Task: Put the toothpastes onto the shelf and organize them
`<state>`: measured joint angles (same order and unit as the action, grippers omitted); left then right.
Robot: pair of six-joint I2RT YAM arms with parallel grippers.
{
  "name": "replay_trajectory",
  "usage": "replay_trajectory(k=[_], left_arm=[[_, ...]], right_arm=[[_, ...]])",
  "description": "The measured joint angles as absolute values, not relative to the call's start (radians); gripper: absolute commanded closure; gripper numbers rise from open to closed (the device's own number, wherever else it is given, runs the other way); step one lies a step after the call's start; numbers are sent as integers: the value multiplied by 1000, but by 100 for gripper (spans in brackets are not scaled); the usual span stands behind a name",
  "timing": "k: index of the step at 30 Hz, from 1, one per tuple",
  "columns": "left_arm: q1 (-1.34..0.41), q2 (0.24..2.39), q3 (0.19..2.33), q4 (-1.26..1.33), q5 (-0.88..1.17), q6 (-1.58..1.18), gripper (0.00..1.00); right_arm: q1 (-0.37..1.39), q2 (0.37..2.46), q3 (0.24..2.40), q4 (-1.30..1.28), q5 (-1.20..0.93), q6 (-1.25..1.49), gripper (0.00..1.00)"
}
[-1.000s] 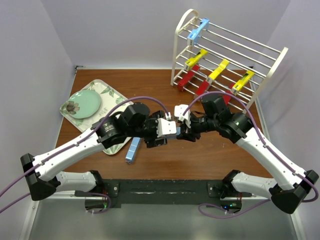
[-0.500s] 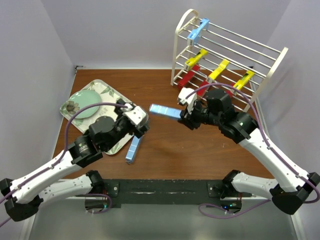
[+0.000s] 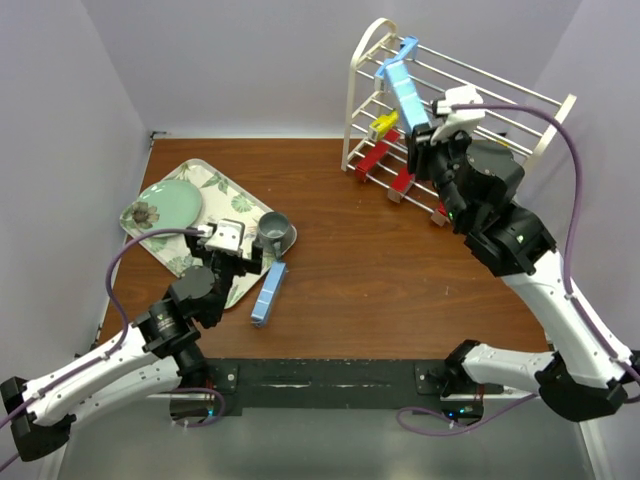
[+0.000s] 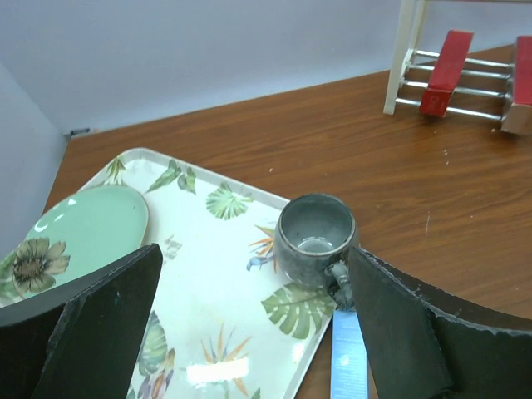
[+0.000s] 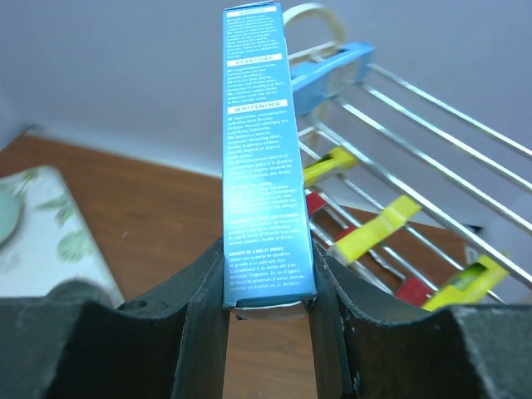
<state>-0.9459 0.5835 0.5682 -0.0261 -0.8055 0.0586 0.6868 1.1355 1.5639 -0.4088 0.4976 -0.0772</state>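
Observation:
My right gripper (image 3: 426, 140) (image 5: 268, 307) is shut on the near end of a light blue toothpaste (image 3: 407, 95) (image 5: 259, 150). It holds the box up beside the top tier of the shelf (image 3: 556, 122) (image 5: 432, 108). Another blue toothpaste (image 3: 410, 45) (image 5: 332, 75) lies on that top tier. Yellow toothpastes (image 5: 374, 229) rest on the middle tier and red toothpastes (image 3: 372, 158) on the lowest. A third blue toothpaste (image 3: 268, 292) (image 4: 349, 357) lies on the table by the tray. My left gripper (image 3: 238, 262) (image 4: 253, 258) is open and empty above the tray, near the mug.
A leaf-patterned tray (image 3: 215, 185) (image 4: 208, 241) sits at the left with a green plate (image 3: 165, 208) (image 4: 79, 237) on it. A grey mug (image 3: 275, 232) (image 4: 316, 237) stands at its right corner, close to the loose blue box. My right arm hides part of the shelf's lower tiers.
My left gripper let go of the blue box, opened wide and drew back over the tray. My right gripper carried that box from the table's middle up to the shelf's top tier.

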Motion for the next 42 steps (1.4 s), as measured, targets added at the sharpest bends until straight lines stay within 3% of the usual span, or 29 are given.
replay_trajectory(k=[6,11,28,42], left_arm=[[-944,599,527,-25,-872,8,0],[-944,610,513,-27,-905,-7,0],[-944,625,496,-12,-928,13,0],[-944,632,495,-7,-915,20,1]], right_arm=[[682,1294,1693,-313,817,-80,100],[650,1459,1825,-294,944,-77,99],[512,1833,2151,-513,1015,143,94],[476,1865,2149,-566,1086,247,86]])
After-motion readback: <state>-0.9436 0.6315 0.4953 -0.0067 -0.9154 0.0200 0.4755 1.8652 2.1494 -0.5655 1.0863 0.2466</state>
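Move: The upper-tier gap meant for the held blue toothpaste lies about 21 cm ahead of the right hand, 9 cm to its right and 9 cm lower. The blue box already up there stands some 23 cm ahead, 2 cm left and 8 cm down. On the tier below, about 20 cm under the hand, the left yellow box is 22 cm ahead, the middle yellow 18 cm ahead and 9 cm right. From the empty left hand, that gap is roughly 29 cm ahead, 58 cm right, 12 cm up. Forward about 17 cm and rightward some 7 cm, the right hand carries the blue toothpaste into the rack's upper tier, turning clockwise nearly 50 degrees to line it up with the shelf's depth. It rises slightly, then sinks past its starting height over the front bars and finishes by easing right, its grip kept. The open left hand sinks about 4 cm by the tray. ##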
